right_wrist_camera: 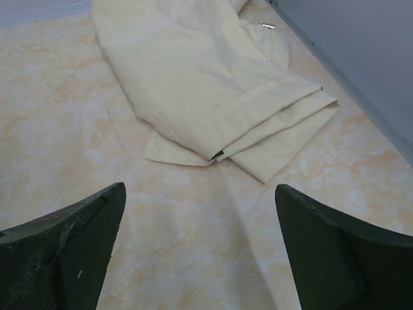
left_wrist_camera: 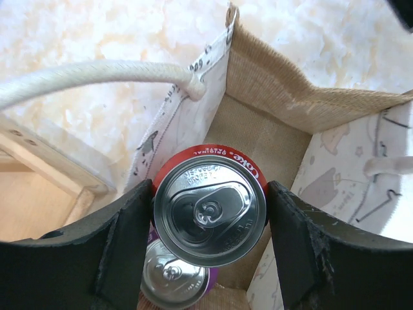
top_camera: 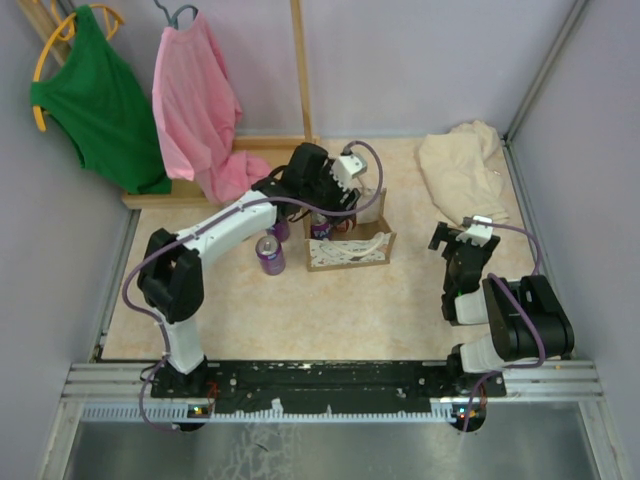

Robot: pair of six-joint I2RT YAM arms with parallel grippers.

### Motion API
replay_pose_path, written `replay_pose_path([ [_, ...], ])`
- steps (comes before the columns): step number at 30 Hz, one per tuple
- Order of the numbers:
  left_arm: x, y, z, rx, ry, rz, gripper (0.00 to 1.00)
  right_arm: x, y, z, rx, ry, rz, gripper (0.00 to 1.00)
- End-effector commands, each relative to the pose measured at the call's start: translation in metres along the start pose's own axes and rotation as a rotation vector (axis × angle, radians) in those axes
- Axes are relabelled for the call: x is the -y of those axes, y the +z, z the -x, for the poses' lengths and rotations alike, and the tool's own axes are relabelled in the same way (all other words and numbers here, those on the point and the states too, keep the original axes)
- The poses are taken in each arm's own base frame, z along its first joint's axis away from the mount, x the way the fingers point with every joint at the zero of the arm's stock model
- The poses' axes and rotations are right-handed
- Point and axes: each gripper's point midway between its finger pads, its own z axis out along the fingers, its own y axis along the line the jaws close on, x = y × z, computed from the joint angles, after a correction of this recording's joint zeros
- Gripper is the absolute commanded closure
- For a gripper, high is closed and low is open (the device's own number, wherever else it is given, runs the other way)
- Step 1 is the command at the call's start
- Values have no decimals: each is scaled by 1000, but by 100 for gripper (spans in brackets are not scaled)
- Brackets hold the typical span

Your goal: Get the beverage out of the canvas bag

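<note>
My left gripper [left_wrist_camera: 210, 216] is shut on the beverage [left_wrist_camera: 210, 213], a red cola can seen from above, with both black fingers pressed on its sides. It hangs over the open mouth of the canvas bag [left_wrist_camera: 271, 97], whose white rope handle [left_wrist_camera: 97, 74] lies to the left. A purple can [left_wrist_camera: 174, 278] stands lower down inside the bag. In the top view the left gripper [top_camera: 340, 205] points down over the bag [top_camera: 350, 250], partly hiding the red can. My right gripper [right_wrist_camera: 200, 252] stands open above bare table, holding nothing.
A folded cream cloth [right_wrist_camera: 213, 84] lies just beyond the right gripper [top_camera: 455, 240], by the right wall. A purple can [top_camera: 270, 255] stands left of the bag. A green garment [top_camera: 95, 100] and a pink one [top_camera: 200, 105] hang at the back left over a wooden rack [top_camera: 185, 195].
</note>
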Motion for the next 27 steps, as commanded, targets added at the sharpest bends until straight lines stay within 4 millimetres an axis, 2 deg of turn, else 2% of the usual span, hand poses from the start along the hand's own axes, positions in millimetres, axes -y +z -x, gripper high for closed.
replay_pose_path([
  [1, -3, -40, 72, 205, 65, 19, 100, -2, 4, 15, 51, 9, -5, 1],
  [6, -7, -57, 90, 220, 70, 45, 100, -2, 4, 15, 51, 8, -5, 1],
  [19, -29, -124, 139, 258, 70, 200, 100, -2, 4, 15, 51, 8, -5, 1],
  [27, -52, -178, 145, 269, 32, 399, 100, -2, 4, 15, 51, 8, -6, 1],
])
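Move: The left hand already holds the red can by its upper part, low over the open bag, whose middle is some 3 cm back, 1 cm to the right and 11 cm below. The near purple can set out on the table lies about 17 cm left, 7 cm back and 11 cm lower; the far purple can is 15 cm left, level ahead, and equally low. The purple can left in the bag is roughly 6 cm left and 2 cm back, 11 cm below. From the idle right hand, the near purple can is about 48 cm left, 4 cm back and 3 cm down. Keeping its pinch on the red can, the left hand draws it almost straight up out of the canvas bag, about 15 cm, slowing briefly near 5 cm before speeding up again. Late in the rise it also swings some 4 cm left, to the side where the purple cans stand, the fingers tipping up roughly 10 degrees and the hand turning a little counter-clockwise. ##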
